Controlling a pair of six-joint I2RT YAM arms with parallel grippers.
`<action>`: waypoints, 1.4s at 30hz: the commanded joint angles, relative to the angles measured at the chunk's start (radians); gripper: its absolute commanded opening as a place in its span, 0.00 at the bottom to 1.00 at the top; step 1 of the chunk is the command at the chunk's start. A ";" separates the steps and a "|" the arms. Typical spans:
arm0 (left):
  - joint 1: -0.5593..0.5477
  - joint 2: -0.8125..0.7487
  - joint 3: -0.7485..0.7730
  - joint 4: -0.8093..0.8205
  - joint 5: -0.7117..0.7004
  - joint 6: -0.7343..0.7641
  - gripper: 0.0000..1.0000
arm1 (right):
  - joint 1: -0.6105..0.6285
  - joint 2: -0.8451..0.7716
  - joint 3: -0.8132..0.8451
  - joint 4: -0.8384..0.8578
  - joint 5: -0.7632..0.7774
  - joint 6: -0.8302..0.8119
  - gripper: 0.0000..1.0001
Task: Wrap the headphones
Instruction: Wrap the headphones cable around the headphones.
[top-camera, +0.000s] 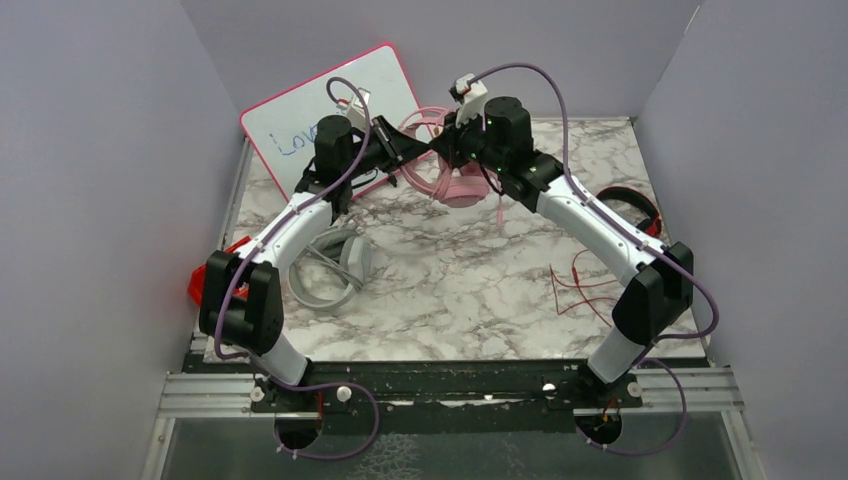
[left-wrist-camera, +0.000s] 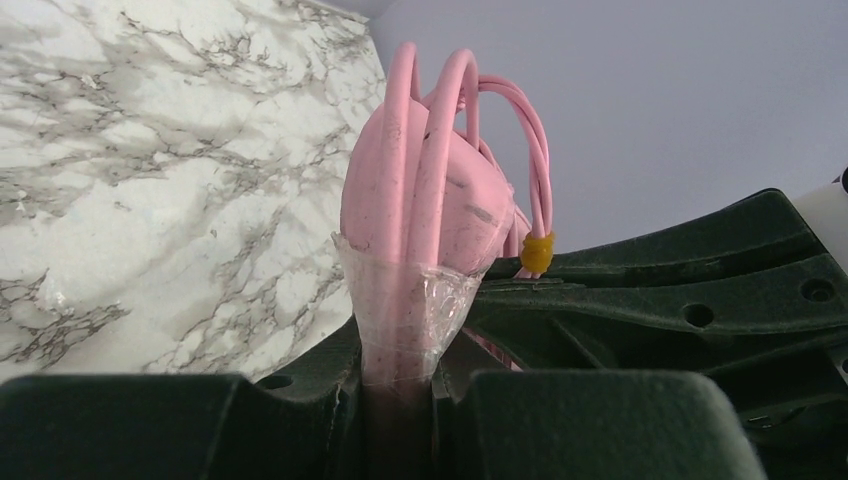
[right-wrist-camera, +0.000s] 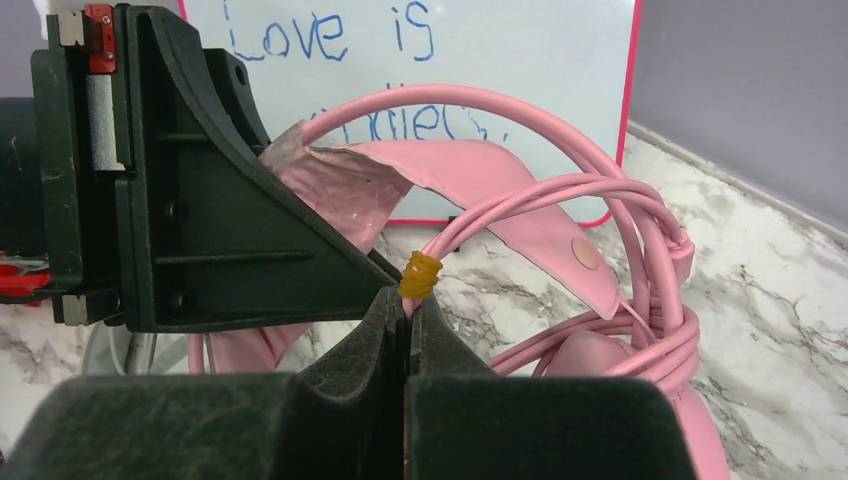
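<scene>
The pink headphones (top-camera: 462, 186) hang above the back middle of the table, held between both grippers. My left gripper (left-wrist-camera: 400, 372) is shut on the pink headband (left-wrist-camera: 415, 205), at a part covered with clear tape. My right gripper (right-wrist-camera: 407, 306) is shut on the thin pink cable just below a yellow band (right-wrist-camera: 421, 275). The cable is looped in several turns round the headband and the ear cup (right-wrist-camera: 600, 360). In the top view the two grippers meet tip to tip (top-camera: 428, 148). The grey/white headphones (top-camera: 325, 268) lie at the left under my left arm. The red-and-black headphones (top-camera: 637, 205) lie at the right.
A whiteboard (top-camera: 320, 110) with a pink rim and blue writing leans on the back wall behind the grippers. A thin red cable (top-camera: 578, 285) sprawls on the marble table (top-camera: 450, 290) near my right arm. A red object (top-camera: 203, 283) sits off the table's left edge. Purple walls close in three sides.
</scene>
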 joint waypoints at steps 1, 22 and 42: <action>0.003 -0.067 0.075 0.072 0.006 -0.010 0.00 | 0.017 0.007 -0.031 -0.049 0.027 -0.023 0.00; 0.032 -0.054 0.092 0.066 0.034 0.009 0.00 | 0.020 -0.060 0.084 -0.375 0.123 0.123 0.44; 0.043 -0.052 0.029 -0.030 0.141 0.138 0.00 | -0.049 -0.218 0.176 -0.618 0.244 0.028 0.74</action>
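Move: In the right fingers the yellow-tied cable end is pinched; the pink ear cups with the wound cable hang roughly 8 cm below that hand, about 5 cm to its right and 1 cm nearer the base. The left hand's grip on the headband is level with it, some 4 cm to its left; the mic tip hangs about 5 cm back, 11 cm right and 14 cm below. From the left hand the ear cups lie some 9 cm right, 1 cm back and 8 cm below. Lowering the tied cable end about 3 cm towards the ear cups, the right hand opens its fingers to release the cable, then backs off wide open, some 7 cm to the right and 6 cm back while rising about 5 cm, its fingertips tipping down some 15 degrees. The left hand keeps its grip on the headband, easing barely 1.5 cm left. ##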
